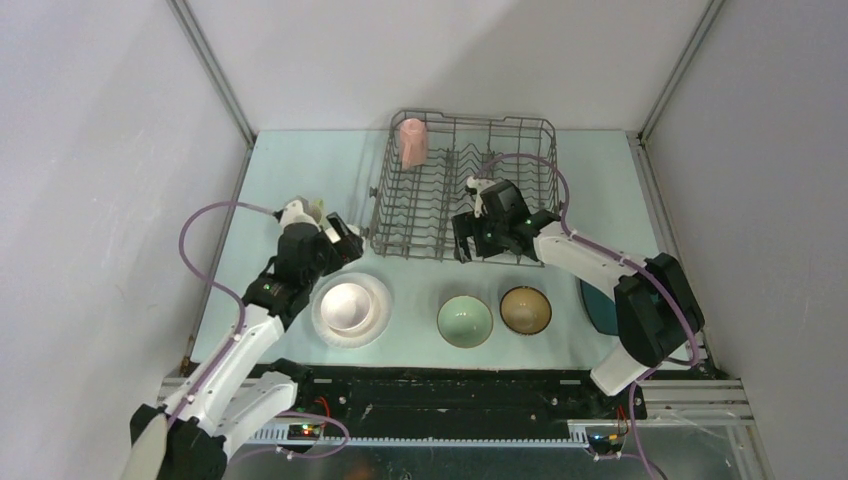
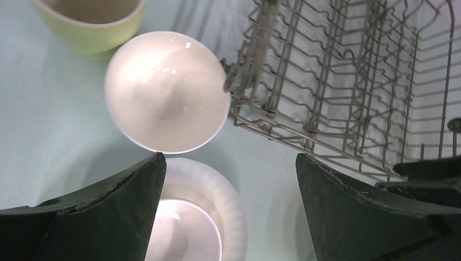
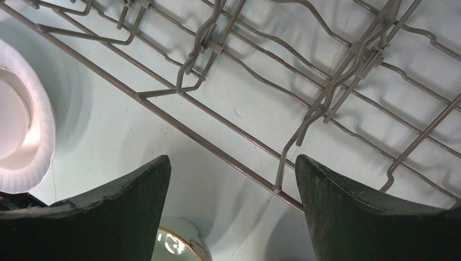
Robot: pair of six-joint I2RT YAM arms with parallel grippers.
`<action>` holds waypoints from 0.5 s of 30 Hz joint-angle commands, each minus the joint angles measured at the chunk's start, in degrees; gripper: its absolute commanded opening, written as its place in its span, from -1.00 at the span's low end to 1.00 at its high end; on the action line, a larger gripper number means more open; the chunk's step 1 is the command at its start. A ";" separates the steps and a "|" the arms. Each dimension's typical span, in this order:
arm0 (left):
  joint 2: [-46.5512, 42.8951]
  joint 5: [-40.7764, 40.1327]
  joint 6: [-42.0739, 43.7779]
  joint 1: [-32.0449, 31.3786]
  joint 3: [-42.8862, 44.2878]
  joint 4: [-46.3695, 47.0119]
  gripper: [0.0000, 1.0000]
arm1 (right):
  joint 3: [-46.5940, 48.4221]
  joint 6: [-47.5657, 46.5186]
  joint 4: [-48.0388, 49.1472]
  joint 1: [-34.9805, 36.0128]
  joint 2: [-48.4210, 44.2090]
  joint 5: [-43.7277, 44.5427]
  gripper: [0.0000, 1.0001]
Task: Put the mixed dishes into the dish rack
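The dish rack (image 1: 470, 113) stands at the back centre with a pink mug (image 1: 413, 142) in its far left corner. My left gripper (image 1: 335, 240) hangs open and empty left of the rack. Its wrist view shows its jaws (image 2: 229, 163) wide apart above the table, with a white bowl (image 2: 166, 89), a yellow-green mug (image 2: 89, 22) and the rack's corner (image 2: 234, 81) ahead. A pale pink bowl (image 1: 346, 304) sits on a white plate (image 1: 378, 322). My right gripper (image 1: 487, 240) is open and empty over the rack's near edge (image 3: 204, 46).
A pale green bowl (image 1: 464, 321) and a brown bowl (image 1: 525, 309) sit side by side near the front. A dark teal plate (image 1: 598, 305) lies partly under my right arm. Grey walls close in both sides of the table.
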 commanded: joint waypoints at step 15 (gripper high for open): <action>-10.43 3.51 -10.78 12.87 -10.08 4.53 0.96 | 11.99 -4.52 -10.49 0.32 -3.67 5.03 0.82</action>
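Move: The white bowl lies about 4 cm ahead of the open left hand, 4 cm to its left and 13 cm below. The rack's near left corner is 4 cm ahead and 1 cm right; the green mug is 9 cm ahead and 12 cm left; the plate with the small bowl is 8 cm back, 3 cm left. From the right hand, just above the rack's front bar, the white bowl is some 25 cm left, level and 6 cm lower. The open left hand swings about 5 cm left, sinking towards the white bowl; the right rises 3 cm. ##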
